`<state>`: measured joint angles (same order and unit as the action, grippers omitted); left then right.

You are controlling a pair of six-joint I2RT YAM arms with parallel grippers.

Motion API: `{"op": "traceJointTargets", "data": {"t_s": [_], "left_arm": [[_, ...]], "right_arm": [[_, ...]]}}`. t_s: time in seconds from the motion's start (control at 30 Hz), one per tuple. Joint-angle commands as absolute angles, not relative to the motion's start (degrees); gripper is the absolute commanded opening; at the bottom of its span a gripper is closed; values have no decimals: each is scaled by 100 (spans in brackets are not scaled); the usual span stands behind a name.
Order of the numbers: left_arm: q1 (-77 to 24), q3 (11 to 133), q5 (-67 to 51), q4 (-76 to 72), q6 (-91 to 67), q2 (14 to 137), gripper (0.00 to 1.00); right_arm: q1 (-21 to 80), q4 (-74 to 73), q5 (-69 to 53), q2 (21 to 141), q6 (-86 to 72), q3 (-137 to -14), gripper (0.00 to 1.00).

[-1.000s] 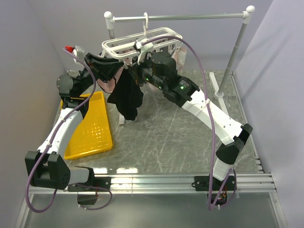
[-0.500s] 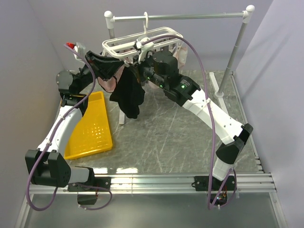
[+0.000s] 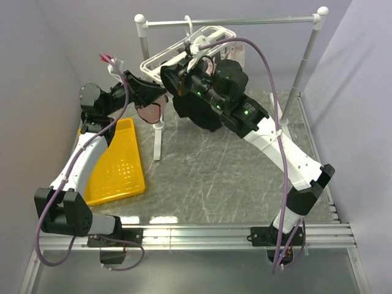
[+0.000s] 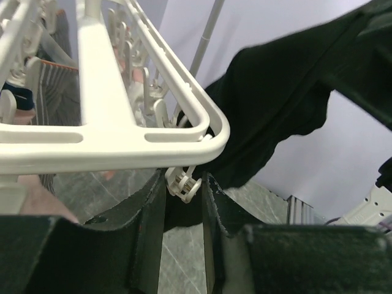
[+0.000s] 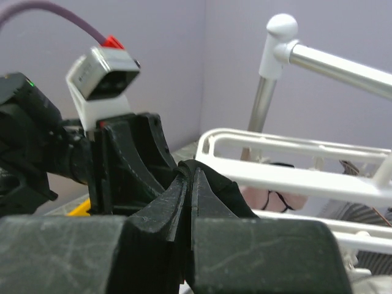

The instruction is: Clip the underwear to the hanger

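The white hanger (image 3: 177,54) hangs from the rail, tilted. My left gripper (image 3: 160,97) is at its near left corner. In the left wrist view the jaws (image 4: 184,179) are closed narrowly on a small white clip (image 4: 182,184) dangling under the hanger frame (image 4: 110,138). My right gripper (image 3: 166,75) is shut on a fold of the black underwear (image 5: 228,191), held above the left fingers (image 5: 131,159) and beside the hanger bars (image 5: 294,174). The rest of the underwear (image 3: 203,119) hangs under the right wrist and shows behind the clip (image 4: 275,104).
A yellow basket (image 3: 119,165) lies on the table at left. The grey metal rail stand (image 3: 245,21) spans the back, with a post (image 3: 300,73) at right. Pale pink underwear (image 3: 147,112) and a grey striped garment (image 4: 58,92) hang from the hanger.
My right arm has lifted the black underwear up to the hanger's left corner. The hanger has swung back and tilted. My left gripper has come down a little with the corner clip.
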<state>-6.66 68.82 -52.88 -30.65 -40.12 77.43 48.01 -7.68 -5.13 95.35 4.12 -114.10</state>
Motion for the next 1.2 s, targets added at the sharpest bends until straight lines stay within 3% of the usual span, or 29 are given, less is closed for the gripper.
{"op": "traceJointTargets", "data": {"t_s": [0.0,1.17], "left_arm": [[-703,7005,-5546,-3102,-4016,7682,0],[-642,6583,-5898,-4421,-5370,7814,0]], "right_arm": [[4852,-273,-686,9308,413,-11575,0],[4860,-79,562,9457,475,-12243,0]]}}
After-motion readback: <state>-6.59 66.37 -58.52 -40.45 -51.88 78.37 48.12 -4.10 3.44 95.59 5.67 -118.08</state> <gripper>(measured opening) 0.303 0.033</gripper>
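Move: The clip at the hanger's near left corner is already between the left gripper's fingertips. From the right gripper, which pinches one edge of the black underwear, this clip lies about 9 cm below, some 2 cm ahead and 1 cm to the left. Counted from the left gripper, the hanger's middle is roughly 12 cm ahead, 8 cm to the right and 4 cm up; the pink underwear hangs about 8 cm ahead, 4 cm left and 11 cm below. Hold the right gripper nearly still at first, then lift the pinched edge of the black underwear up and away from the clip, about 4.5 cm, while drifting some 2.5 cm to the right, fingers kept shut. Keep the left fingers on the clip and ease it about 2 cm back, turning that wrist slightly clockwise. ##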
